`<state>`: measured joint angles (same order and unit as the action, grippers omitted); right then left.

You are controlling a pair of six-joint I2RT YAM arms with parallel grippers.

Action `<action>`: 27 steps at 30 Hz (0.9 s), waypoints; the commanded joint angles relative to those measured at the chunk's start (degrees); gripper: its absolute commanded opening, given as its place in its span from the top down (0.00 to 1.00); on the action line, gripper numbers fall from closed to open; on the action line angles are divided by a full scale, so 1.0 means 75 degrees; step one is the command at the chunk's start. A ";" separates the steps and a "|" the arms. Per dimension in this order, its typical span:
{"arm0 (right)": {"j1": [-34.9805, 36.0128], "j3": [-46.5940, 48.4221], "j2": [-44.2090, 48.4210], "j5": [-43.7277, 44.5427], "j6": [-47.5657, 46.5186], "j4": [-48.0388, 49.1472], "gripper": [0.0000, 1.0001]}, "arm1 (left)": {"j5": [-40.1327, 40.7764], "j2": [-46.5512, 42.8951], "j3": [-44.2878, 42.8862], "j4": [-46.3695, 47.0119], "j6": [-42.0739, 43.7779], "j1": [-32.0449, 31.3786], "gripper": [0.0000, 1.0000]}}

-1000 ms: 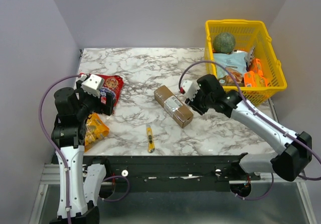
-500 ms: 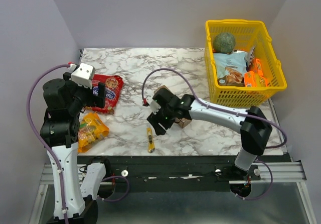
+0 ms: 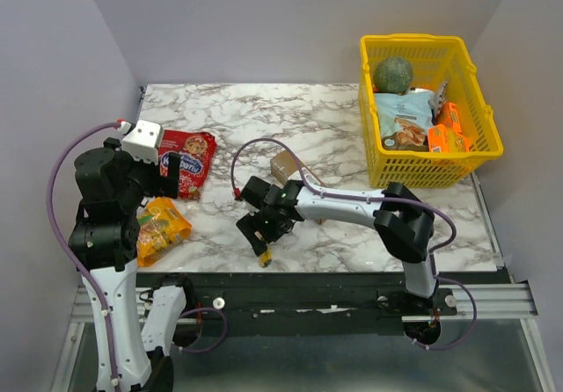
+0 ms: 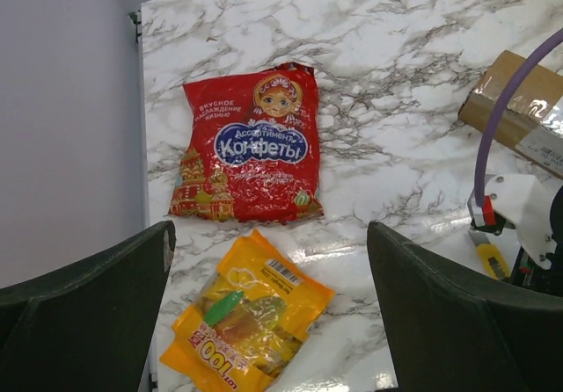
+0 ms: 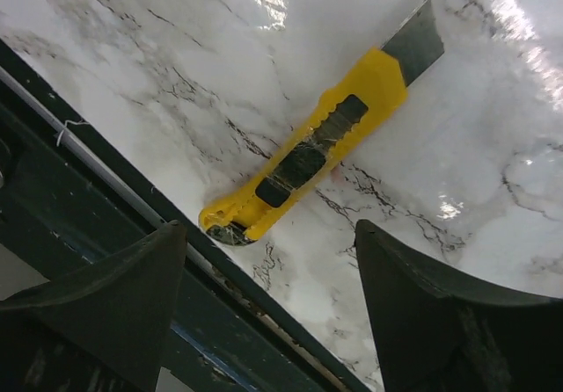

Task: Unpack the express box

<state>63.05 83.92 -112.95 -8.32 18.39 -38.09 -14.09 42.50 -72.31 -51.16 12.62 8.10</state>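
The express box (image 3: 283,165), a brown carton, lies mid-table, mostly covered by my right arm; the left wrist view shows its taped end (image 4: 519,102). My right gripper (image 3: 259,234) hangs open low over a yellow utility knife (image 3: 265,254) by the table's front edge. In the right wrist view the knife (image 5: 317,150) lies just beyond the open right gripper (image 5: 268,238), blade extended, with nothing between the fingers. My left gripper (image 3: 167,177) is open and empty, raised over the left side of the table. The left wrist view shows the left gripper (image 4: 268,234) above two snack bags.
A red snack bag (image 4: 251,146) and an orange one (image 4: 246,322) lie at the left. A yellow basket (image 3: 479,146) holding packets and a green ball stands at the back right. The table's front edge and dark rail (image 5: 106,172) run right beside the knife.
My right arm swung from the box's right side across to the front, down over the knife, and its jaws opened wider. The left arm drew back and left slightly, staying open.
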 commanded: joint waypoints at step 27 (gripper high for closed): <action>0.1109 -0.0092 -0.1428 0.2140 -0.0635 -0.0266 0.44 | -0.0922 -0.0124 0.0044 -0.0246 -0.0359 0.0045 0.01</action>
<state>69.80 87.53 -119.39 3.62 17.45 -39.31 -18.90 42.02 -72.31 -53.15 10.70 8.14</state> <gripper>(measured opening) 0.558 0.985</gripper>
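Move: The box cutter lies almost under the right gripper, its middle about 3 cm ahead, 1 cm left and 4 cm below, with the handle's rear end nearest. The cardboard box stands some 18 cm ahead and 9 cm to the right; the orange bag is about 6 cm ahead and 25 cm left, the red candy bag 25 cm ahead and 20 cm left. From the left gripper the cutter is about 18 cm right, 4 cm back and 33 cm down. Lower the right gripper about 3 cm onto the rear part of the cutter's handle, most of it early on, easing 1 cm back; once low, shift the hand some 2 cm left to centre it. Meanwhile narrow the fingers from wide to roughly half open, one each side of the handle, and tilt the wrist some 10 degrees so they point more steeply down. ##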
